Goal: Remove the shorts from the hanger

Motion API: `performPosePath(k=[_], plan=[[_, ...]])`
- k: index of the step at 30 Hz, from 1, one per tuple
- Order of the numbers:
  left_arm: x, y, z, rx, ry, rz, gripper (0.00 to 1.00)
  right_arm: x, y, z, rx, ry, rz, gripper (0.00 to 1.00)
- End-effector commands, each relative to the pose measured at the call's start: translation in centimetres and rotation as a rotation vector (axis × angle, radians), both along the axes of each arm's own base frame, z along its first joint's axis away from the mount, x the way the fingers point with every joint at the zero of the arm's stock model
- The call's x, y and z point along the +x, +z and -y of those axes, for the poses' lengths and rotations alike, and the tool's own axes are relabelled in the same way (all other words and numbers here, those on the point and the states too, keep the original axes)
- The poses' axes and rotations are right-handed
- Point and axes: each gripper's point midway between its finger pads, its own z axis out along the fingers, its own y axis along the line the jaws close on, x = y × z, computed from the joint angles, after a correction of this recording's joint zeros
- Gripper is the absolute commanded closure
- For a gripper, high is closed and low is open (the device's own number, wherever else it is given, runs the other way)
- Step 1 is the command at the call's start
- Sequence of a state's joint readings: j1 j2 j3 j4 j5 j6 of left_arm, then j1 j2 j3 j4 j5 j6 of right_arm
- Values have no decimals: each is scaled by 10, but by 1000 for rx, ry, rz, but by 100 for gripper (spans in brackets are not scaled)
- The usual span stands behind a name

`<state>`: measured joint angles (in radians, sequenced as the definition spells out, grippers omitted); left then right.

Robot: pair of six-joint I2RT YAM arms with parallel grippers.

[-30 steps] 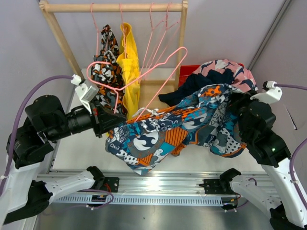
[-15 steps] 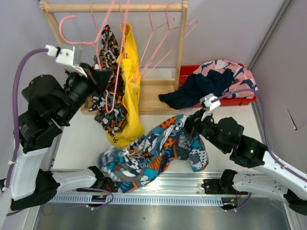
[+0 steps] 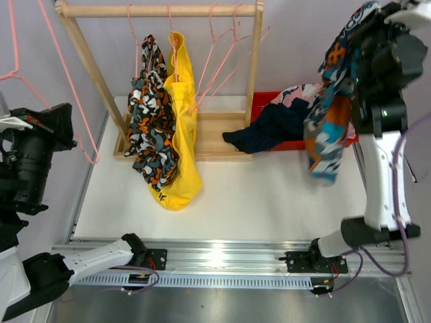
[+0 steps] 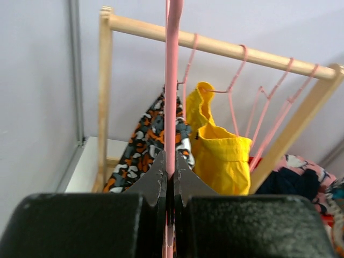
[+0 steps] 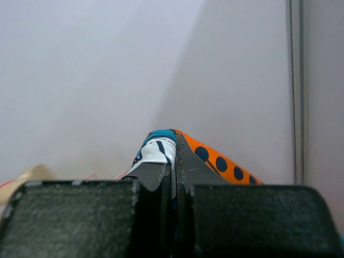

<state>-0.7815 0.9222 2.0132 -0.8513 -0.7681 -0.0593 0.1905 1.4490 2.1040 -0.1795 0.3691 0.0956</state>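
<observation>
My right gripper (image 3: 369,23) (image 5: 174,144) is raised at the upper right, shut on the blue-orange-white shorts (image 3: 328,121) (image 5: 215,158), which hang free below it. At the far left my left gripper (image 3: 62,124) (image 4: 172,161) is shut on a bare pink hanger (image 3: 67,87) (image 4: 172,80). Camouflage-print shorts (image 3: 148,114) (image 4: 142,145) and yellow shorts (image 3: 180,134) (image 4: 223,158) hang on hangers on the wooden rack (image 3: 161,10). Navy shorts (image 3: 269,128) and pink shorts (image 3: 316,94) lie heaped at the back right.
Several empty pink hangers (image 3: 225,54) hang on the rack's rail, to the right of the yellow shorts. A red bin (image 3: 266,99) sits under the heaped shorts. The rack's posts and base stand at the back of the white table (image 3: 256,195).
The right arm has swung up and right, lifting the blue-orange-white shorts off the table. The left arm has pulled the pink hanger out of them and away to the far left.
</observation>
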Motion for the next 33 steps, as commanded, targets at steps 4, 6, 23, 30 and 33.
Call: performPosePath(k=[4,6,23,30,33], plan=[[15,-21,-3,103,98,-75,100,114,-51,14,10,55,-91,100],[28,-36,9,170,100,-115,100,148,-84,12,29,95,-118,100],[107,-110,42,226,-15,-412,100,199,-336,-51,209,482,-617,100],[81,-119,34,187,-13,-460,100,132,-373,-53,258,469,-625,100],[68,-138,33,181,-32,-491,100,114,-373,-55,229,446,-643,100]])
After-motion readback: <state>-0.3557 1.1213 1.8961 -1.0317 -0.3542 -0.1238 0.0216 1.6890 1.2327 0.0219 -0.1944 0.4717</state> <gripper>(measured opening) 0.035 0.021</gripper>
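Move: From the right hand, gripping the patterned shorts high up, the red bin's middle lies roughly 20 cm ahead, 2 cm to the left and 57 cm below. In it, the pink shorts are about 22 cm ahead, dead in line, and the navy shorts 17 cm ahead and 11 cm left. From the left hand, holding the empty hanger, the rack bar's free left stretch is some 33 cm ahead, 7 cm left, near hand height; the camouflage shorts hang 35 cm straight ahead, 30 cm lower. The patterned shorts, still pinched in the right fingers, are brought down onto the clothes in the red bin: the right hand swings forward and down, then draws back while sinking on, some 46 cm down in all, its wrist tipping about 50 degrees downward. The left hand keeps hold of the empty hanger and carries it down and forward towards the rack, tipping down too. ##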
